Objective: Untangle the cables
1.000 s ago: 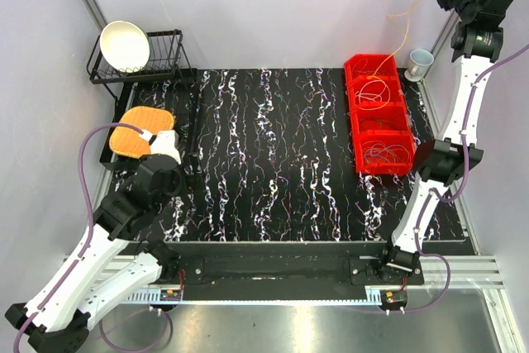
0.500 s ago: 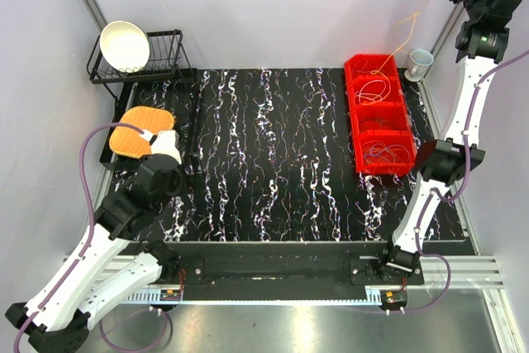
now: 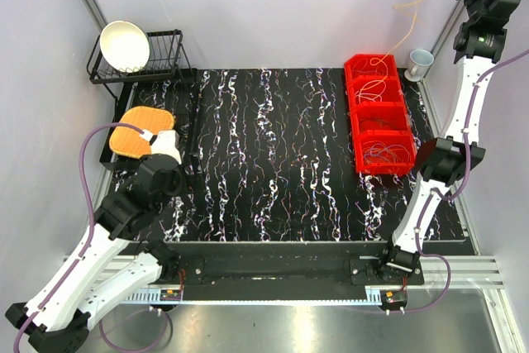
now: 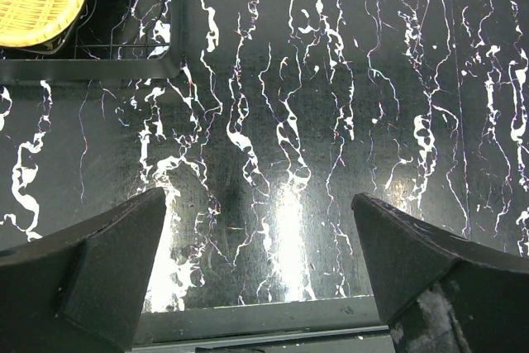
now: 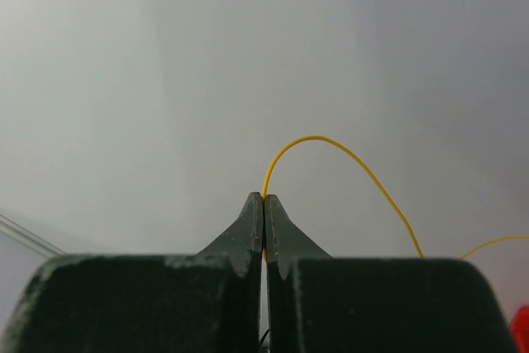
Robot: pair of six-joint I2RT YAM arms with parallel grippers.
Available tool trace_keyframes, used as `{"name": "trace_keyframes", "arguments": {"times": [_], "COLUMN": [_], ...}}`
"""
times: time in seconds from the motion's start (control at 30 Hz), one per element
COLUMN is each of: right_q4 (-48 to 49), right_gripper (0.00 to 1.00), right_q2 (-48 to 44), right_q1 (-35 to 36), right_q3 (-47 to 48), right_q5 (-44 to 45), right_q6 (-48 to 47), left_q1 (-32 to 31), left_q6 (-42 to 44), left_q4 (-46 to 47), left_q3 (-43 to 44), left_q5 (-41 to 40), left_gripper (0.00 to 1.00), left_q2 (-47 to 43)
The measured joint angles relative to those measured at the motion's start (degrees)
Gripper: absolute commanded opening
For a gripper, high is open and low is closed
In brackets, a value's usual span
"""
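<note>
High at the back right, my right gripper is shut on a thin yellow cable that arcs away from the fingertips. In the top view this cable hangs as a faint line above the red bin. More cables lie as loose loops in the bin's far compartment and its near compartment. My left gripper stands open well above the black marbled mat at the near left, with nothing between its fingers.
A black wire rack holding a white bowl stands at the back left. An orange woven basket sits in front of it. A pale cup stands to the right of the red bin's far end, near the right wall.
My right gripper has risen further toward the top right corner, drawing the yellow cable higher out of the bin. The left arm has not moved.
</note>
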Motion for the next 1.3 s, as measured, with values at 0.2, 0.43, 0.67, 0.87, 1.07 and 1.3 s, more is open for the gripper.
{"name": "trace_keyframes", "arguments": {"times": [0.2,0.43,0.67,0.87,1.07,1.3], "right_q4": [1.16,4.46,8.35,11.19,11.39,11.93], "right_gripper": [0.00,0.00,0.00,0.00,0.00,0.00], "right_q2": [-0.37,-5.60,-17.84,-23.37,-25.77,-27.36], "right_q1": [0.00,-0.02,-0.07,-0.09,-0.11,-0.11], "right_q3": [-7.50,-28.76,-50.58,-52.33,-51.58,-54.27], "right_q5": [-0.87,-2.21,-2.47,-3.56,-4.57,-5.49], "right_q6": [-1.84,-2.73,-2.86,-2.86,-2.75,-1.92], "left_q1": [0.02,1.55,2.62,2.62,2.62,2.62], "left_q6": [0.00,0.07,0.52,0.63,0.63,0.63], "left_q4": [0.00,0.07,0.46,0.46,0.48,0.50], "left_q3": [0.00,0.00,-0.09,-0.09,-0.09,-0.09], "left_q5": [0.00,0.35,1.14,1.66,1.73,1.75], "left_gripper": [0.99,0.99,0.99,0.99,0.99,0.99], "left_q2": [-0.02,-0.98,-1.88,-1.88,-2.03,-2.80]}}
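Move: The right hand holds the yellow cable high up; the red bin's second compartment from the back, where some of the cable lies, is roughly 53 cm below it, about 3 cm back and 8 cm to its left. The bin's farthest compartment sits some 10 cm farther out than that one, and the mug about 7 cm ahead and 7 cm to the right of the hand, equally low. From the left hand the second compartment is about 36 cm ahead, 54 cm right and 18 cm below. Keeping its closed fingers on the yellow cable, the right hand plunges almost 20 cm above the far end of the red bin, first easing about 3 cm forward as the fingertips tip down. It then bounces up by roughly 8 cm while drawing back and a little left, the fingertips tilting partly up again, and slows still well above the bin with the cable hanging from its grip. ##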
